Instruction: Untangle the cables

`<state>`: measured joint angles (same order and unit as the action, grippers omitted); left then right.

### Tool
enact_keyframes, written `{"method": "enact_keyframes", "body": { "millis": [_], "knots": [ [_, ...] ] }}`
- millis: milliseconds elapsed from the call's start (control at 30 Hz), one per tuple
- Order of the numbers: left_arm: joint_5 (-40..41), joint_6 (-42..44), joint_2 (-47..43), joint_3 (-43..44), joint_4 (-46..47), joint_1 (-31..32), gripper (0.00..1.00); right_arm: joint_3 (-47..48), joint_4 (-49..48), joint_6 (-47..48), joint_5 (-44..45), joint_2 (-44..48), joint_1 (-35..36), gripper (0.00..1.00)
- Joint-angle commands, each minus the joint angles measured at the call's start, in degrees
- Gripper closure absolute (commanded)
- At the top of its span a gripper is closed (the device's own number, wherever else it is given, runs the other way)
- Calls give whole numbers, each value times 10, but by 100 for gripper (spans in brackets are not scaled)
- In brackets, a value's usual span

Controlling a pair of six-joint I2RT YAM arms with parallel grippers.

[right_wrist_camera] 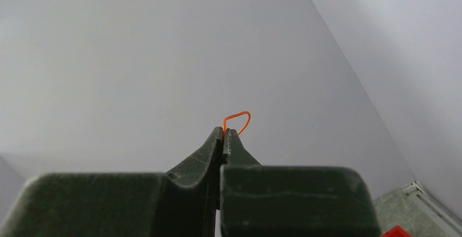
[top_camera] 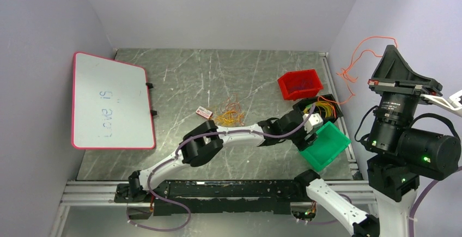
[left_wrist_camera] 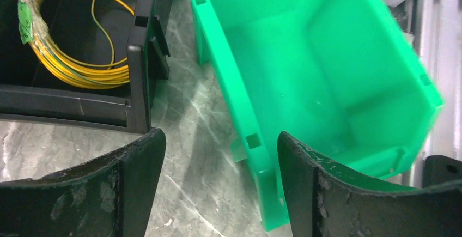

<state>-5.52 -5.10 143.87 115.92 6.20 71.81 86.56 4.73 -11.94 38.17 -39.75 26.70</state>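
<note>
A loose tangle of thin orange and yellow cables (top_camera: 231, 114) lies mid-table. A coil of yellow cable (left_wrist_camera: 54, 57) rests in the black bin (left_wrist_camera: 139, 57). One orange cable (top_camera: 354, 65) rises from that bin to my right gripper (top_camera: 391, 48), raised high at the right. In the right wrist view the right gripper (right_wrist_camera: 224, 133) is shut on it, with a small orange loop (right_wrist_camera: 238, 120) above the tips. My left gripper (left_wrist_camera: 220, 182) is open just above the table between the black bin and the green bin (left_wrist_camera: 327, 57). The green bin's near wall stands between its fingers.
A red bin (top_camera: 299, 83) sits behind the black bin (top_camera: 321, 109), with the green bin (top_camera: 326, 146) tilted in front. A small red and white box (top_camera: 204, 112) lies beside the cable pile. A whiteboard (top_camera: 111, 102) lies at the left. Walls enclose the table.
</note>
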Motion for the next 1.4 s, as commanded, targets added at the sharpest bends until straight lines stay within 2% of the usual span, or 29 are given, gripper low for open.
{"method": "enact_keyframes", "body": {
  "millis": [0, 267, 433, 800, 1100, 1367],
  "knots": [
    [33, 24, 17, 35, 7, 5, 23, -1, 11, -2, -1, -7, 0, 100],
    [92, 36, 46, 69, 2, 5, 48, -1, 26, -11, -4, -10, 0, 100],
    [109, 30, 56, 90, -5, -4, 57, -4, 41, -26, -14, -14, 0, 100],
    [145, 0, 63, 104, -32, -23, 64, -11, 53, -38, -18, -20, 0, 100],
    [180, -37, 54, 97, -43, -31, 82, -15, 61, -47, -22, -26, 0, 100],
    [197, -35, 39, 77, -39, -39, 84, -18, 63, -50, -22, -27, 0, 100]
  ]
}}
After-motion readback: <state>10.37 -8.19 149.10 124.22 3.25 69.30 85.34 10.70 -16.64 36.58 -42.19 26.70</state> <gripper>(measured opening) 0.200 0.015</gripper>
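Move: From the left hand the green bin's middle lies about 8 cm to the right, level with it fore and aft and some 4 cm below; its forward-left wall stands between the open fingers. The black bin of yellow cable is about 15 cm ahead and 6 cm right, the red bin about 25 cm straight ahead. From the right hand, high up and holding the orange cable, the green bin is roughly 3 cm ahead, 3 cm right and 57 cm below; the black bin is some 18 cm ahead. Bring the left gripper forward about 8 cm with the green bin's wall between its fingers, pushing the bin towards the black one. Dip slightly at first, turn the wrist nearly 20 degrees counter-clockwise, and close the fingers to pinch the wall near the bin's left corner. Meanwhile ease the right hand, still gripping the orange cable, forward, down and left about 5 cm in all. ##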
